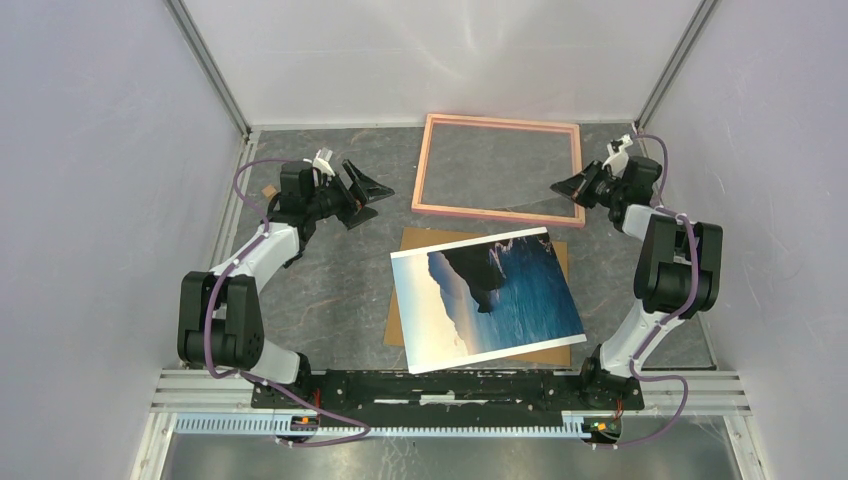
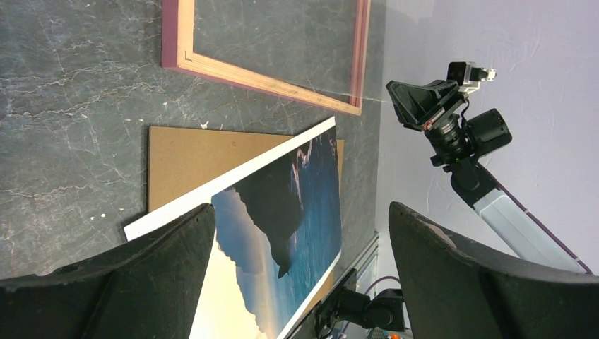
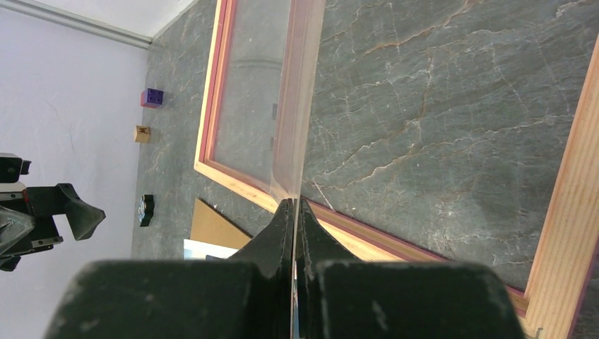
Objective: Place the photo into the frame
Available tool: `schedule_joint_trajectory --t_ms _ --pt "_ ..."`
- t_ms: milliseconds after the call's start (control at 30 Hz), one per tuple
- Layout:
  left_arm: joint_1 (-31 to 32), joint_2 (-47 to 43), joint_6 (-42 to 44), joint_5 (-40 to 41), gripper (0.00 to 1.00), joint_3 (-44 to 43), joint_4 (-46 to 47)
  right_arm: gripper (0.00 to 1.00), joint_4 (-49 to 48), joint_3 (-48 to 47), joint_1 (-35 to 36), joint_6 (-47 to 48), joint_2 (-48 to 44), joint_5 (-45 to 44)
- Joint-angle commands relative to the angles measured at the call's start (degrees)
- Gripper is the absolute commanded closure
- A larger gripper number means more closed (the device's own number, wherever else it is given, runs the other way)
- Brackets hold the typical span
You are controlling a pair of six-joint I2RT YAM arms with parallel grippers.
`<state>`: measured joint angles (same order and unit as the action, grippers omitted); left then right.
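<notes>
The photo (image 1: 487, 298), a print of dark cliffs and blue sea, lies face up and askew on the brown backing board (image 1: 420, 250); it also shows in the left wrist view (image 2: 282, 226). The salmon-pink frame (image 1: 430, 165) lies flat behind it. My right gripper (image 1: 563, 187) is at the frame's near right corner, shut on the edge of the clear pane (image 3: 282, 106), which tilts up from the frame (image 3: 572, 176). My left gripper (image 1: 365, 190) is open and empty, above the table left of the frame.
Small purple (image 3: 151, 97), tan (image 3: 142, 133) and black (image 3: 146, 210) blocks sit by the far left wall, behind the left arm. Enclosure walls stand close on both sides and at the back. The arm bases and a metal rail run along the near edge.
</notes>
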<state>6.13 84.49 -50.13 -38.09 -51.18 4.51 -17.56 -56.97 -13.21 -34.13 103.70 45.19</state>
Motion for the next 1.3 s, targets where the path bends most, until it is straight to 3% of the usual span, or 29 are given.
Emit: schedule_joint_trajectory --t_ms 0,200,467,633,833,1033,1267 --pt "-0.23 0.46 -0.72 -1.62 0.03 -0.44 2.25 0.97 -3.02 -1.07 0.33 1.87 0.51 0.53" --pt "-0.24 0.43 -0.67 -1.59 0.03 -0.41 2.25 0.67 6.52 -4.44 0.38 7.70 0.27 -3.57" --pt "-0.13 0.46 -1.02 -1.86 0.03 -0.24 2.78 0.46 20.42 -10.81 0.33 17.08 0.75 -12.56" --pt "-0.06 0.78 -1.00 -1.76 0.03 -0.15 2.78 0.40 27.29 -14.02 0.34 21.68 -0.28 -21.08" --pt "0.02 1.20 -0.72 -1.44 0.03 0.02 2.78 0.34 33.32 -14.55 0.21 26.89 -2.76 -41.84" --pt "0.55 1.04 3.50 1.69 0.03 -1.11 -1.27 0.36 25.33 -10.50 -0.06 25.21 -2.64 -36.80" --pt "6.82 2.49 15.03 18.14 0.03 -8.88 -14.95 0.37 17.25 -6.55 -0.08 18.87 -1.85 -35.02"
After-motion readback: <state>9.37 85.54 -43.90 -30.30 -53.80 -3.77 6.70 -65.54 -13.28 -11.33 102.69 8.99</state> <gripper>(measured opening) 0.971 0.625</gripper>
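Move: The right hand, fingers shut on the raised edge of the clear sheet, has the frame's middle about 14 cm ahead, 11 cm to its left and 9 cm below; the frame's near right corner lies some 10 cm to its right and 3 cm back. The photo lies roughly 23 cm back and 15 cm left, with the brown board beneath it. From the left hand the frame's middle is about 21 cm ahead, 29 cm right and 14 cm below. The right fingers let go of the clear sheet over the near part of the frame, opening to more than half. The hand then swings right about 11 cm and sinks some 4 cm, towards the frame's near right corner, rolling its left side down by some 35 degrees while turning clockwise and tipping down a little. The empty left hand sinks about 2 cm at the end. ##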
